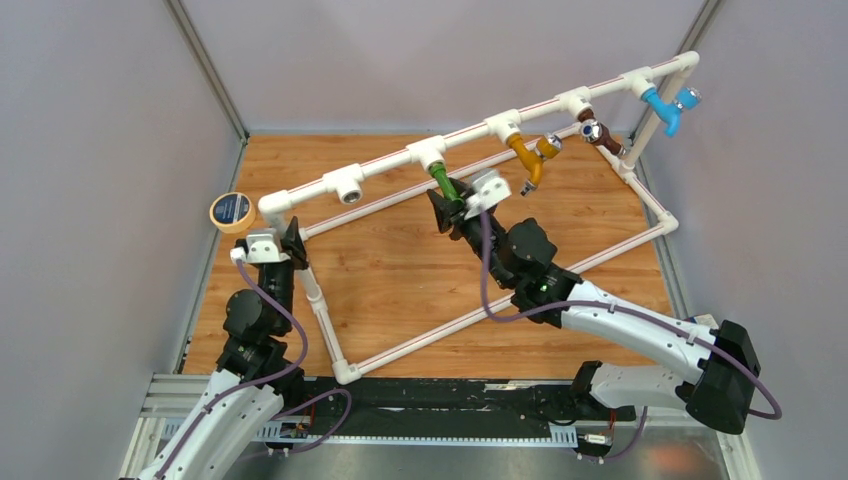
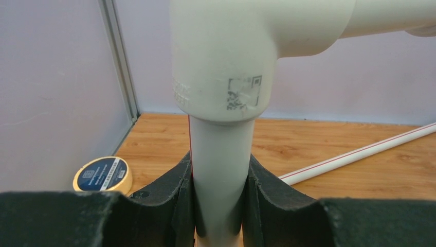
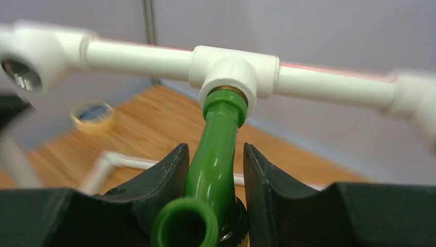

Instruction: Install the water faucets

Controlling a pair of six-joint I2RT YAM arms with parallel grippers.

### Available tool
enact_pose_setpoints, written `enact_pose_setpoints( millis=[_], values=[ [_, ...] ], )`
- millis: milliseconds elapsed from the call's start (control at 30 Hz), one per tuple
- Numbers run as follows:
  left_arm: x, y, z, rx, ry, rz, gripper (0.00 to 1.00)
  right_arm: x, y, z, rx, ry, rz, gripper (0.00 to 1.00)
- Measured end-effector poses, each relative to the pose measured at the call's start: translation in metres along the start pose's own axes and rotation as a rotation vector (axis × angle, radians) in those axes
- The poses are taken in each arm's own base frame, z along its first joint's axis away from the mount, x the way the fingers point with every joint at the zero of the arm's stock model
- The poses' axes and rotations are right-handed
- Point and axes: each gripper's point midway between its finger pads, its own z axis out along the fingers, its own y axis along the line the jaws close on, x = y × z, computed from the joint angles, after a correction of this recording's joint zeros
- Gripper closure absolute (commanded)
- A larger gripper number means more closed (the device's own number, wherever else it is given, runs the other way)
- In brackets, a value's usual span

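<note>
The green faucet point(image 1: 444, 183) hangs tilted from a white T-fitting point(image 1: 427, 153) on the raised pipe, with its brass thread at the fitting's mouth point(image 3: 226, 90). My right gripper point(image 1: 452, 214) is shut on the green faucet point(image 3: 216, 149), one finger on each side of its body. Orange point(image 1: 530, 155), brown point(image 1: 600, 135) and blue point(image 1: 668, 105) faucets sit in fittings further right. My left gripper point(image 1: 290, 240) is shut on the white upright pipe point(image 2: 221, 154) at the frame's left corner, below an elbow point(image 2: 226, 51).
An open T-fitting point(image 1: 345, 185) sits on the raised pipe left of the green one. A roll of tape point(image 1: 231, 211) lies by the left wall. The white pipe frame point(image 1: 480, 310) rests on the wooden floor, with grey walls on three sides.
</note>
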Motion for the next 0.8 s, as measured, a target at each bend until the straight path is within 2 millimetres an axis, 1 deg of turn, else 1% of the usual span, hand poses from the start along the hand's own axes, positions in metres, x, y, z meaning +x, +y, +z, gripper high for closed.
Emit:
enact_pose_setpoints(
  millis=[133, 167, 200, 267, 300, 333, 367, 400, 433, 467, 533, 600, 700, 800],
  values=[
    [0.000, -0.004, -0.001, 0.018, -0.002, -0.001, 1.00, 0.001, 0.009, -0.001, 0.140, -0.011, 0.789, 1.00],
    [0.000, -0.005, -0.001, 0.028, -0.002, -0.002, 1.00, 0.000, 0.010, -0.001, 0.164, -0.017, 0.944, 1.00],
    [-0.001, -0.007, -0.001, 0.035, -0.002, -0.003, 1.00, -0.003, 0.009, 0.000, 0.199, -0.034, 1.132, 0.97],
    [-0.001, -0.010, -0.001, 0.050, -0.003, -0.007, 1.00, -0.006, 0.007, 0.000, 0.244, -0.056, 1.362, 0.78],
    [0.000, -0.011, -0.001, 0.054, -0.002, -0.009, 1.00, -0.007, 0.006, 0.000, 0.257, -0.066, 1.437, 0.64],
    [-0.001, -0.011, -0.001, 0.057, -0.003, -0.009, 1.00, -0.008, 0.006, 0.000, 0.265, -0.074, 1.499, 0.55],
    [0.000, -0.011, -0.001, 0.058, -0.002, -0.009, 1.00, -0.009, 0.006, 0.000, 0.267, -0.078, 1.541, 0.49],
    [0.000, -0.012, -0.001, 0.059, -0.002, -0.009, 1.00, -0.010, 0.006, 0.000, 0.270, -0.081, 1.571, 0.38],
    [0.000, -0.011, -0.001, 0.053, -0.002, -0.009, 1.00, -0.011, 0.003, -0.001, 0.282, -0.094, 1.601, 0.21],
    [0.000, -0.009, -0.001, 0.046, -0.001, -0.011, 1.00, -0.012, -0.006, -0.004, 0.307, -0.120, 1.626, 0.00],
    [0.000, -0.008, -0.001, 0.041, 0.000, -0.010, 1.00, -0.014, -0.028, -0.012, 0.353, -0.183, 1.659, 0.00],
    [0.000, -0.008, -0.001, 0.039, 0.000, -0.011, 1.00, -0.020, -0.047, -0.024, 0.376, -0.240, 1.665, 0.00],
    [0.000, -0.008, -0.001, 0.039, 0.000, -0.010, 1.00, -0.033, -0.059, -0.042, 0.356, -0.286, 1.641, 0.00],
    [0.000, -0.008, -0.001, 0.039, 0.001, -0.010, 1.00, -0.039, -0.064, -0.057, 0.329, -0.291, 1.542, 0.00]
  ],
)
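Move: The right hand already grips the green faucet, its mouth up. The tee that holds it sits about 7 cm ahead, 4 cm to the left and 2 cm above; the empty tee is some 18 cm left and 2 cm ahead, the orange faucet roughly 15 cm right and 7 cm ahead, both about level in height. From the left hand, closed on the upright pipe, the green faucet's tee lies about 25 cm right, 10 cm ahead and 8 cm higher. Keeping its grip and staying almost in place, the right hand rolls about 90 degrees clockwise, as seen looking along its fingers towards the rail, turning the green faucet in its tee. It then opens wide, lets go and backs off some 8 cm to the right, rising about 4 cm and drawing back a little, while the left hand keeps hold of the upright and sways about 1 cm right, partly returning. ##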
